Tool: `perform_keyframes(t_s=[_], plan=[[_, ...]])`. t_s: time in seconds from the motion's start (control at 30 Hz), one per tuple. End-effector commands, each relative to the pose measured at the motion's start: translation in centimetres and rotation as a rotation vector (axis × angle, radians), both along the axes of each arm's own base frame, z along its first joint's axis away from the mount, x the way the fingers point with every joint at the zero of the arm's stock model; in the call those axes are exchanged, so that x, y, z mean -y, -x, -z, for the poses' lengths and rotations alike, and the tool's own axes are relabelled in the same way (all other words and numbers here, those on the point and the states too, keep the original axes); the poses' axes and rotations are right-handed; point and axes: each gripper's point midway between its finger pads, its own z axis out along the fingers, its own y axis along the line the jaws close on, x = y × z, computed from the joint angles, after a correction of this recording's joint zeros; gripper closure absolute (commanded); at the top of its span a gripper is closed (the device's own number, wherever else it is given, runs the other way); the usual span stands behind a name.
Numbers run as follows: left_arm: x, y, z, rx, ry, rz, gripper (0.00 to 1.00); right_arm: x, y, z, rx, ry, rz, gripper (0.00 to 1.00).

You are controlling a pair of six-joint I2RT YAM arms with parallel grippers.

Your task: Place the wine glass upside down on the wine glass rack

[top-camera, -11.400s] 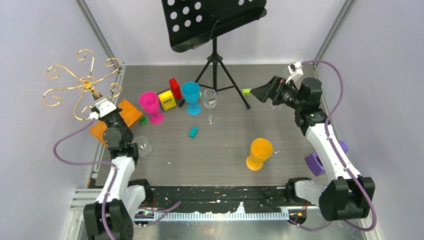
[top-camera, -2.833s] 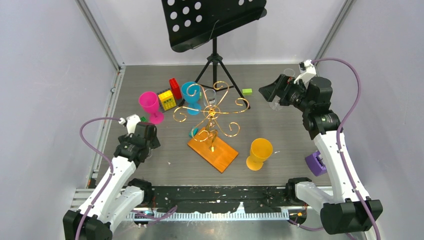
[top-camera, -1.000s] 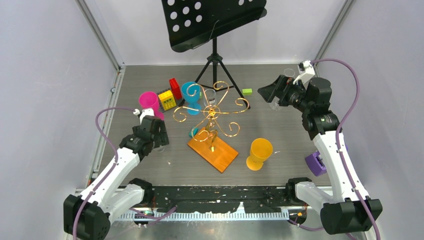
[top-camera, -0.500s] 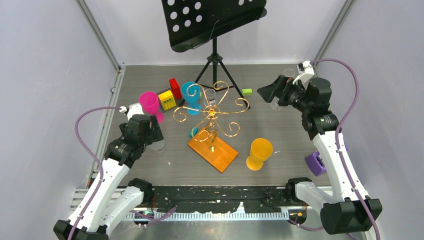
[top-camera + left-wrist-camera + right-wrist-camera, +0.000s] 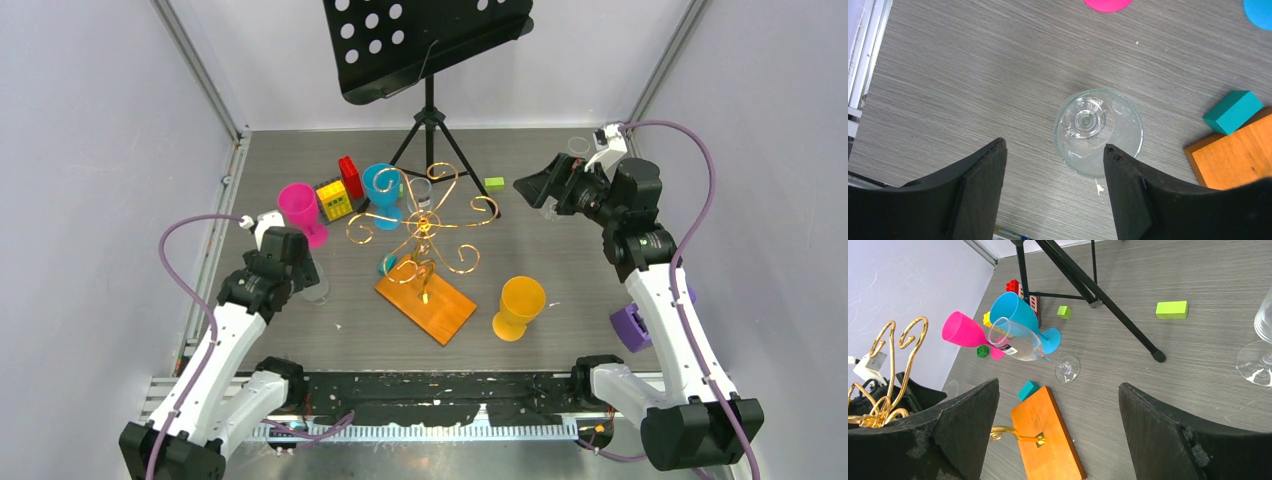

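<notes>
A clear wine glass (image 5: 1098,132) stands on the table, seen from straight above in the left wrist view. My left gripper (image 5: 1054,146) is open and hangs above it; the glass lies just ahead of the right fingertip (image 5: 1120,170), and nothing is between the jaws. From the top camera the same glass (image 5: 316,290) sits beside the left gripper (image 5: 298,272). The wine glass rack (image 5: 420,225), gold wire on an orange base (image 5: 430,308), stands mid-table. My right gripper (image 5: 535,185) is open and raised at the back right, and it faces the rack's base (image 5: 1048,440).
A labelled clear glass (image 5: 1018,340) stands by the blue goblet (image 5: 382,190), and a third clear glass (image 5: 1258,350) is near the right arm. Pink goblet (image 5: 298,205), orange goblet (image 5: 520,300), teal block (image 5: 1233,111), toy bricks (image 5: 340,190) and the black music stand (image 5: 430,40) surround the rack.
The left arm has swung to the right and come over the clear glass. Its jaws have opened. The right arm has not moved.
</notes>
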Motion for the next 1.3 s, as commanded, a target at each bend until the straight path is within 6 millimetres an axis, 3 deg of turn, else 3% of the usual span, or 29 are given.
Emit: perform_keyframes(t_s=[0.0,0.33,0.5,0.73,0.87,1.27], plan=[[0.2,-1.0,0.5,-0.014,-0.003,0.006,0.33,-0.2,0.3,-1.8,0.069,-0.007,-0.01,0.05],[-0.2,-1.4,2.8,-0.082,-0.031,0.0,0.48,-0.3,0.3,-1.5,0.06,-0.012,-0.018,0.05],[0.2,-1.6,3.8,-0.11,-0.012,0.003,0.68,-0.4,0.2,-1.8,0.068,-0.021,-0.022,0.05],[-0.1,-1.4,2.8,-0.095,-0.023,-0.001,0.98,-0.9,0.1,-1.9,0.075,-0.038,-0.047,0.05],[-0.4,-1.0,0.8,-0.032,-0.012,-0.022,1.0,-1.1,0.1,-1.9,0.075,-0.044,-0.063,0.05],[-1.9,2.6,-9.7,0.311,0.099,-0.113,1.0,-1.2,-0.2,-2.1,0.077,-0.047,-0.062,0.05]])
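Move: The clear wine glass stands mouth up under the left hand, its middle some 3 cm ahead, 4 cm right and 7 cm below, with the near-left rim between the open fingers. The pink goblet is about 17 cm ahead of the hand and 3 cm right; the teal block 10 cm ahead and 20 cm right; the rack roughly 3 cm ahead and 28 cm right. From the right hand the glass lies about 41 cm left, 10 cm back and 24 cm below. The left fingers shut on the wine glass's left rim wall, one inside the bowl and one outside, after sinking about 4 cm and easing slightly forward with the tips turning down. Keeping that pinch, the hand then rises some 9 cm, drawing back and a little left, while the fingers tip back up about 15 degrees. ##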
